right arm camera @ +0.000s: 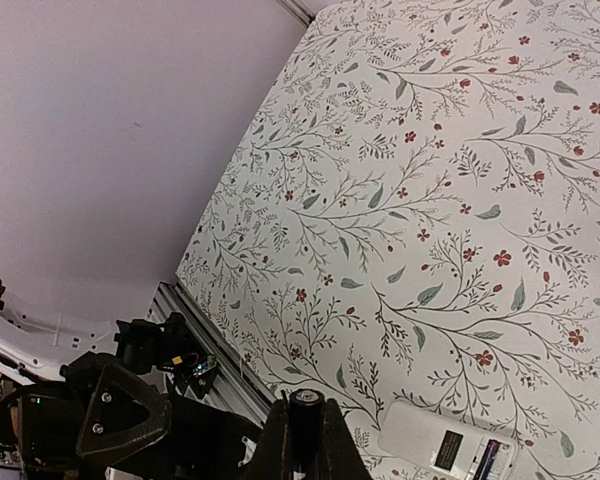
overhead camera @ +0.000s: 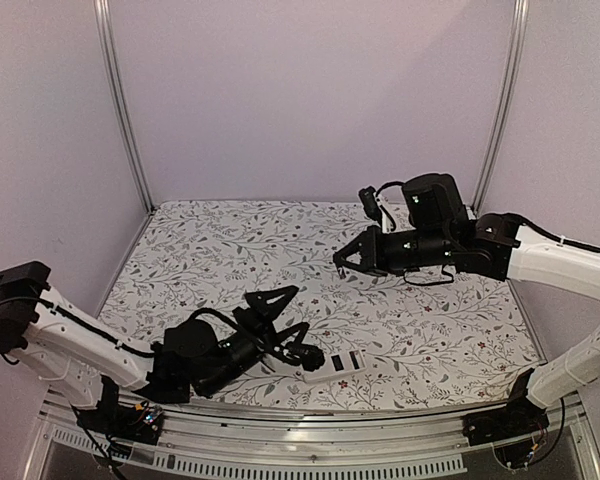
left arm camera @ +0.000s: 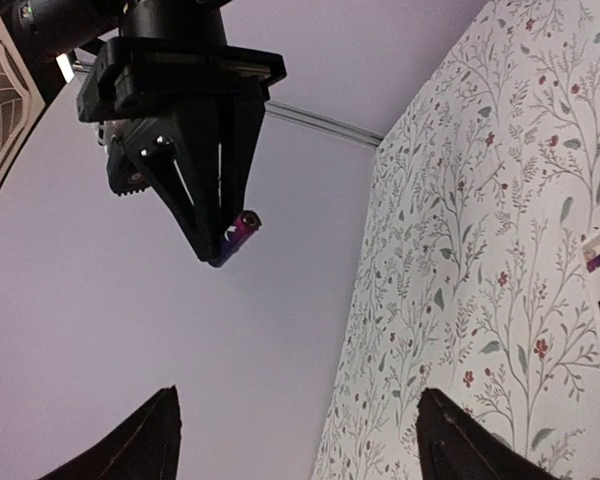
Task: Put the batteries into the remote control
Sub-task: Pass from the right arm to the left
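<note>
The remote control (overhead camera: 338,366) lies back up near the table's front edge, a white bar with its dark battery slot (right arm camera: 450,449) uncovered. A dark cylinder (right arm camera: 487,460) lies at the slot's far side. My right gripper (overhead camera: 340,262) hangs above the middle of the table, shut on one of the batteries (right arm camera: 305,415), whose metal end pokes out between the fingertips. The left wrist view shows that same battery (left arm camera: 242,230) at the tip of the right gripper (left arm camera: 225,252). My left gripper (overhead camera: 298,310) is rolled on its side just left of the remote, open and empty, its fingertips (left arm camera: 150,435) wide apart.
The table wears a floral cloth (overhead camera: 280,250), with lilac walls on three sides and metal corner posts (overhead camera: 122,110). An aluminium rail (overhead camera: 310,445) runs along the front edge, close in front of the remote. A black part (overhead camera: 313,359) sits by the remote's left end.
</note>
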Controlling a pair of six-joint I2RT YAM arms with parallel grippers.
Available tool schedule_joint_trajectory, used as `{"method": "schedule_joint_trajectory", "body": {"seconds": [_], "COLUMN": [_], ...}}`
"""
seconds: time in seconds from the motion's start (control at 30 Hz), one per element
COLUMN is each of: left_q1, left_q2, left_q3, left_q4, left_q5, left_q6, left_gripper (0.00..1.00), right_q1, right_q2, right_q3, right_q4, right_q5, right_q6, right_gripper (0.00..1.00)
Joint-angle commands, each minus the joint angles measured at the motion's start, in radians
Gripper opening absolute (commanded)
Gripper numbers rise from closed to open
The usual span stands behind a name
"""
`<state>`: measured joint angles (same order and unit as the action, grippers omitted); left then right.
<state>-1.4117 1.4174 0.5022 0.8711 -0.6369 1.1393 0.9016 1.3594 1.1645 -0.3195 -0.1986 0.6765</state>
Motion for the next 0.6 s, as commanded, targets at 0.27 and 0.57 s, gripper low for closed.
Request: {"method": "schedule_joint_trajectory", "body": {"seconds": [0.27,0.57], "left_q1": [0.028,0.051], "left_q2": [0.454,0.369], "left_q3": [0.08,0.108], "left_q4": [0.97,0.97], "left_q5": [0.067,0.088], "left_q6": [0.7,0.675], "left_gripper": [0.76,0.76], "right_q1": [0.012,0.018], "right_q2": [0.003,-0.021], "right_q3": [-0.069,-0.092], "right_q4": [0.116,0.106], "right_q5": [-0.058,-0.02], "right_q6": [0.15,0.15], "right_gripper": [0.0,0.0]}}
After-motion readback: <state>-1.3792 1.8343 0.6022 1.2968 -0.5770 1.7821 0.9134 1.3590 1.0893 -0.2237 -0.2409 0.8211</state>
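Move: The battery in the right fingers lies roughly 8 cm ahead of the left hand, 8 cm to its right and 5 cm above. From the right hand, the open left gripper is about 8 cm back, 8 cm to the left and 5 cm lower. The remote on the table lies some 4 cm back, 7 cm right and 20 cm below the left hand; from the right hand it is 12 cm back, straight below by 26 cm. The right fingers keep their pinch on the battery and ease it only a centimetre or so down, back and left. The empty left hand shifts about 5 cm right beneath it, dipping some 8 cm and then climbing back nearly 5, to end nearer the battery. Its fingers stay wide open as the wrist rolls some 30 degrees, clockwise seen from behind the hand. ##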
